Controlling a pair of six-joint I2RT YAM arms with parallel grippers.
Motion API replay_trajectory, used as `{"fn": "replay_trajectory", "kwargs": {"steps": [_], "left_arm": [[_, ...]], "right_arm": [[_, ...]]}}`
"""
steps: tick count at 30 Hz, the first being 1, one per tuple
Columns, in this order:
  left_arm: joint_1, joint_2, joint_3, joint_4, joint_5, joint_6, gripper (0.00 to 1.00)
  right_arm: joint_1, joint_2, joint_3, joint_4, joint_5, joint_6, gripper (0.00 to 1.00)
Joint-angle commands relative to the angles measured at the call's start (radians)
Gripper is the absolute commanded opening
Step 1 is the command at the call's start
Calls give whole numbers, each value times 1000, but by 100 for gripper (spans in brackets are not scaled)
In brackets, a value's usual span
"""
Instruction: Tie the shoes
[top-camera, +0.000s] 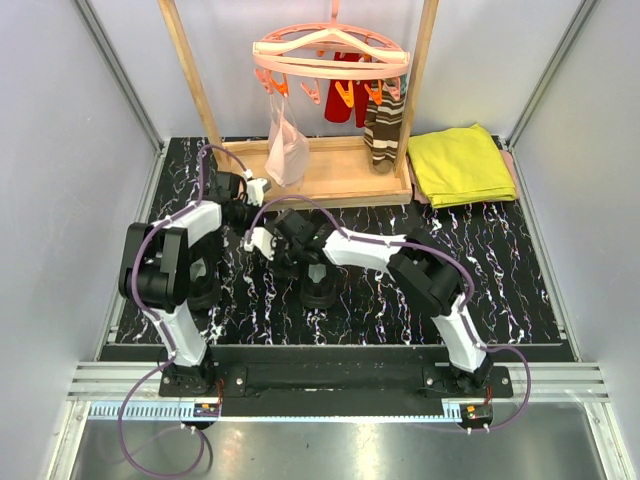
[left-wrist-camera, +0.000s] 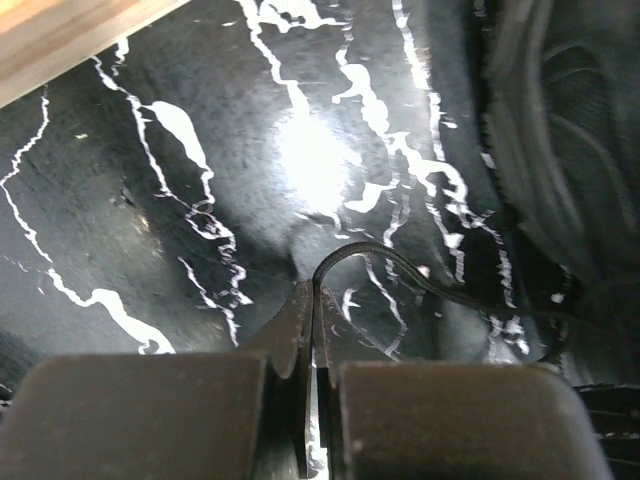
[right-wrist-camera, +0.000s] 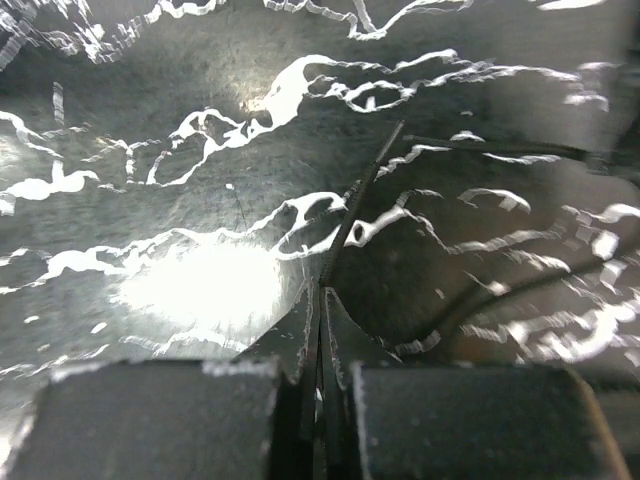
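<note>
In the top view one of the black shoes (top-camera: 320, 285) sits on the dark marble table just under my right forearm; the arms hide most of the pair. In the left wrist view my left gripper (left-wrist-camera: 316, 285) is shut on a thin black lace (left-wrist-camera: 385, 255), which arcs right toward the dark shoe (left-wrist-camera: 570, 130). In the right wrist view my right gripper (right-wrist-camera: 322, 292) is shut on another stretch of lace (right-wrist-camera: 362, 195), running up and away from the tips. A further lace strand (right-wrist-camera: 500, 150) lies to the right. From above, the left gripper (top-camera: 256, 188) and right gripper (top-camera: 252, 240) sit close together.
A wooden rack with a tray (top-camera: 340, 178) stands at the back. A pink clip hanger (top-camera: 335, 55) on it holds striped socks (top-camera: 383, 130), a red garment (top-camera: 345, 100) and a pale bag (top-camera: 287, 150). A folded yellow cloth (top-camera: 460, 165) lies at the back right.
</note>
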Motion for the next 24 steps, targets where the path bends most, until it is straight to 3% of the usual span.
{"fn": "replay_trajectory", "kwargs": {"steps": [1,13,24], "left_arm": [[5,-110,-35,52,76,-19,0],[8,-243,-179,3,111,-33,0],[-1,-321,-294,-17,197,57,0]], "right_arm": [[-28,-163,41,-16,11,87,0],[-149,-498,-184,-90,-79,142,0],[-217,-653,-356,-116,-70,253,0]]}}
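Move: Both hands already pinch laces of the middle shoe, whose middle lies about 11 cm to the right hand's right and 4 ahead, near its height. The left gripper is some 9 cm ahead of the right hand and 4 to its left. From the left hand, the middle shoe is about 14 cm right and 6 back; the left shoe, 11 left and 7 back; both lie about level with that hand. Right hand lifts about 13 cm and swings right over the middle shoe; left draws back about 9; both keep laces. ##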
